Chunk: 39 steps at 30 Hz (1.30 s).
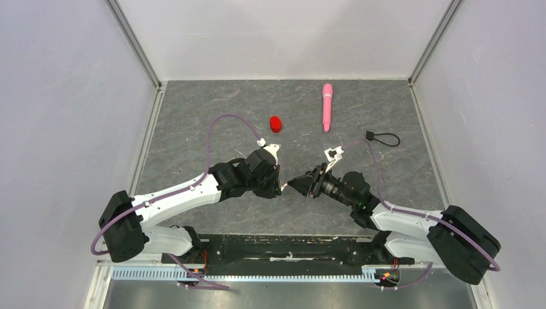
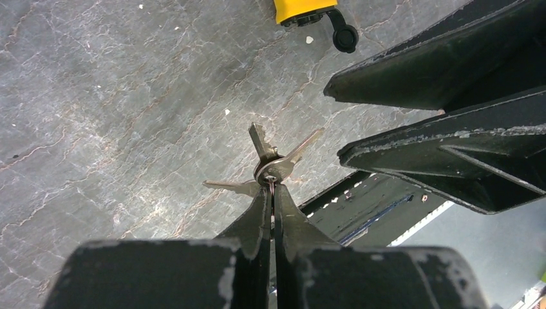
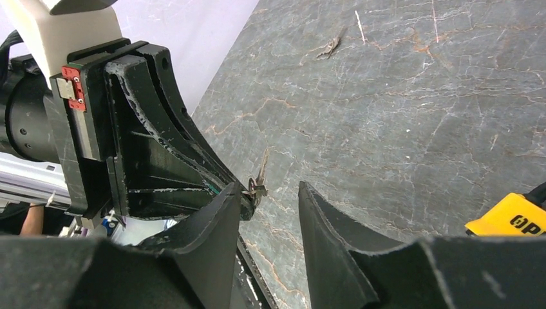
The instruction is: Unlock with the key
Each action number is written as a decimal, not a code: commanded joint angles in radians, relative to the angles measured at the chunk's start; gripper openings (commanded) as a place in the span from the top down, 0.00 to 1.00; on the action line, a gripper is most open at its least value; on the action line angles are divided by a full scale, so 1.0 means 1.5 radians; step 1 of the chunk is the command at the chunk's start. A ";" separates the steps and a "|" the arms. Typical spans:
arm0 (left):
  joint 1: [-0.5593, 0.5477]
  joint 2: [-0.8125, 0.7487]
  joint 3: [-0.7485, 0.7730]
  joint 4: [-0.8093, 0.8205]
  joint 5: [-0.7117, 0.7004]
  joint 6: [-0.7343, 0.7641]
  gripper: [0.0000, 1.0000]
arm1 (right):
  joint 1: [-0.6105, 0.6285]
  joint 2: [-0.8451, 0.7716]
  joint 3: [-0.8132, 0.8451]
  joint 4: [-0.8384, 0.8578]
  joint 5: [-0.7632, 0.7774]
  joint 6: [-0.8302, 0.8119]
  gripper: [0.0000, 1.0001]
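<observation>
My left gripper (image 2: 270, 190) is shut on the ring of a small bunch of silvery keys; the key (image 2: 261, 143) fans out above its tips, held a little over the table. In the top view the left gripper (image 1: 278, 185) and the right gripper (image 1: 293, 185) meet tip to tip at mid-table. The right gripper (image 3: 269, 188) stands open, its fingers (image 2: 444, 71) apart, with the key (image 3: 259, 180) just beyond its left fingertip and nothing gripped. A yellow padlock (image 2: 301, 9) lies on the table past the keys, also seen as the yellow padlock (image 3: 512, 216) beside the right gripper.
A red cap (image 1: 275, 123) and a pink pen (image 1: 327, 106) lie at the back of the grey stone-patterned table (image 1: 193, 116). A black cord (image 1: 384, 137) with a block end lies at the right. Walls enclose three sides.
</observation>
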 commanded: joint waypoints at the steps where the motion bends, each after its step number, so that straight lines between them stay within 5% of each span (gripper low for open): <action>1: -0.003 -0.014 0.009 0.033 0.011 -0.026 0.98 | 0.000 0.011 0.009 0.070 -0.022 0.014 0.61; 26: -0.004 -0.018 0.008 0.054 0.045 -0.051 0.98 | 0.000 0.011 -0.001 0.084 -0.018 0.034 0.75; 39: -0.004 -0.020 -0.001 0.070 0.050 -0.064 0.97 | 0.000 0.003 -0.004 0.083 -0.012 0.028 1.00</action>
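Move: The keys hang at the left gripper's tips, their middle about 2 cm right of, 2 cm below and 1 cm ahead of that hand point. From the right hand they lie about 3 cm to the left, level ahead and in height. The right fingertips wait some 5 cm right, 1 cm ahead and 2 cm below the left hand. The yellow padlock lies on the table about 5 cm ahead, 7 cm right and 10 cm below the right hand. The key jutting from the bunch towards the right gripper is carried between its half-open fingertips: the left hand, keeping its pinch, goes about 1.5 cm right and as much up, its fingers swinging slightly outward to the right. The right hand eases up about 1 cm and slightly left, closing slowly, then quickly shut, to pinch the key's free end. ##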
